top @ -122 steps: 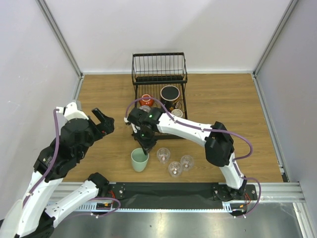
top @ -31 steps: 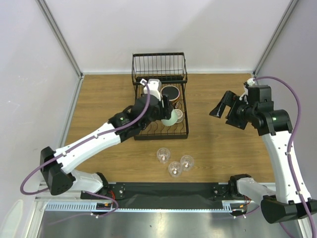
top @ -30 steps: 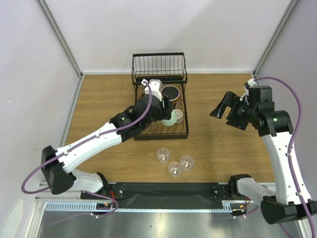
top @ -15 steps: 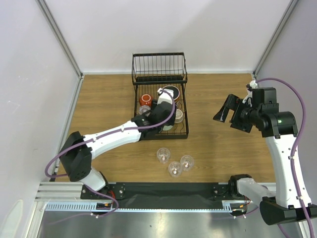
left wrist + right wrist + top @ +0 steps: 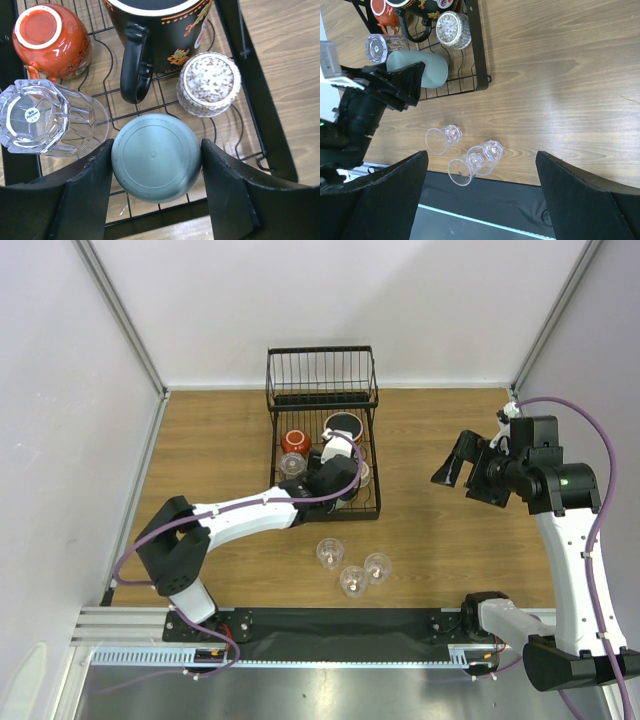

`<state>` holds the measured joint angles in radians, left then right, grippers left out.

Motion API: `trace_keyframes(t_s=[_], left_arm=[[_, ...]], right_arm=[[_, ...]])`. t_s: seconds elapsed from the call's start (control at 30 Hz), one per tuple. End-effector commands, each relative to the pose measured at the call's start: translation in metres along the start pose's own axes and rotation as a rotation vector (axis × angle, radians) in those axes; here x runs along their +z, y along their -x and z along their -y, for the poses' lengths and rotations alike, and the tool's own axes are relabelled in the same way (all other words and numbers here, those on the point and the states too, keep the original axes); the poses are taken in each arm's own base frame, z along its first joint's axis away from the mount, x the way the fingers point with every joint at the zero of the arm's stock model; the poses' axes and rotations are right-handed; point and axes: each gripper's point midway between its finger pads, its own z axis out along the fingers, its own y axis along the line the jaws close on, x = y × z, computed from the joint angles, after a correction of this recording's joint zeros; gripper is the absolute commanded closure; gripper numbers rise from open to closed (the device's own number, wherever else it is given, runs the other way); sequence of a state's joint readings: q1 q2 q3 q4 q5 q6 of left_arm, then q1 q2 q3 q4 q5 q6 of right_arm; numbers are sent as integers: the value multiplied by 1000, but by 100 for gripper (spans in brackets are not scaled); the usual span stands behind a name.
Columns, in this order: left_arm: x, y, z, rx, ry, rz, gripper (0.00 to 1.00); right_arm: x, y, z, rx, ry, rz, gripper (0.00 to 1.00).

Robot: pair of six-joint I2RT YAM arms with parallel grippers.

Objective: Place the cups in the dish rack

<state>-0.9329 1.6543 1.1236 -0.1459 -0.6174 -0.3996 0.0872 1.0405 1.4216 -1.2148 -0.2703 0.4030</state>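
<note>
My left gripper (image 5: 156, 152) is shut on the mint-green cup (image 5: 156, 165), which is upside down, low over the front of the black wire dish rack (image 5: 250, 90). From above, the left gripper (image 5: 342, 475) covers that cup. Also in the rack are a red mug (image 5: 50, 35), a black mug (image 5: 160, 30), a speckled cup (image 5: 209, 82) and a clear tumbler (image 5: 45, 117) upside down. Three clear tumblers (image 5: 329, 552) (image 5: 352, 581) (image 5: 377, 567) lie on the table in front of the rack. My right gripper (image 5: 460, 465) hangs open and empty, high at the right.
The rack's raised wire basket (image 5: 320, 370) stands at the far end against the back wall. Bare wooden table (image 5: 450, 530) lies right of the rack. A black mat (image 5: 520, 200) runs along the near edge, just in front of the tumblers.
My left arm has brought the mint-green cup over the front of the rack. The right arm has moved up and away to the right.
</note>
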Motion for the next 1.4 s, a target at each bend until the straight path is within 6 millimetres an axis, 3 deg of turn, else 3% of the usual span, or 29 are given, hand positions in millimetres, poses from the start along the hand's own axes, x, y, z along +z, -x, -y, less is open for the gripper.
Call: trace_keyframes(t_s=[0.0,0.2,0.27,0.33,0.47,0.73,0.9,0.97,1.17,1.33,1.37], left_arm=[[5,8,0,-35,38,49,100],[11,-5,-5,-52,74,-2,100],[12,-10,0,-59,41,-15,94],[11,-12,3,-64,19,-21,82],[9,-14,5,-65,10,-42,71],[-4,-17,-11,-71,46,-48,30],[-15,-16,-15,-79,30,-53,16],[-20,-12,-15,-94,11,-34,4],[-34,3,-14,-118,-23,-13,0],[-68,27,-23,-130,-91,47,0],[-73,24,-27,-115,-100,47,0]], right_arm=[[-6,4,-5,-13,21,12,4],[-5,2,-4,-4,21,9,4],[-4,2,-4,-2,23,6,4],[-4,2,-5,2,27,6,4],[-3,2,-6,5,35,6,4],[-2,1,-8,11,51,6,5],[0,0,-9,13,59,5,5],[0,-1,-9,13,63,2,5],[2,-1,-11,13,78,-2,5],[3,-2,-12,11,87,-5,5],[4,-2,-12,11,88,-6,5]])
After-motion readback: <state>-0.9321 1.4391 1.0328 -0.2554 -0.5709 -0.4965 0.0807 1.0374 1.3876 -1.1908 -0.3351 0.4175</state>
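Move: The left hand already holds the green cup upside down, low over the front of the rack; its spot on the wire floor is about 8 cm below and 1 cm ahead. From this hand, the white speckled cup stands about 6 cm ahead and 6 cm right, the clear tumbler 6 cm ahead and 9 cm left, the black mug 14 cm ahead and 2 cm right. From the right hand, the green cup is roughly 10 cm ahead, 23 cm left and 17 cm lower. Down about 2 cm goes the left hand, still pinching the green cup, to set it on the rack's wires, and it holds there a moment. Then the fingers spread fully and let go while the hand draws back and left a few centimetres, ending in a rise of about 5 cm clear of the cup. ##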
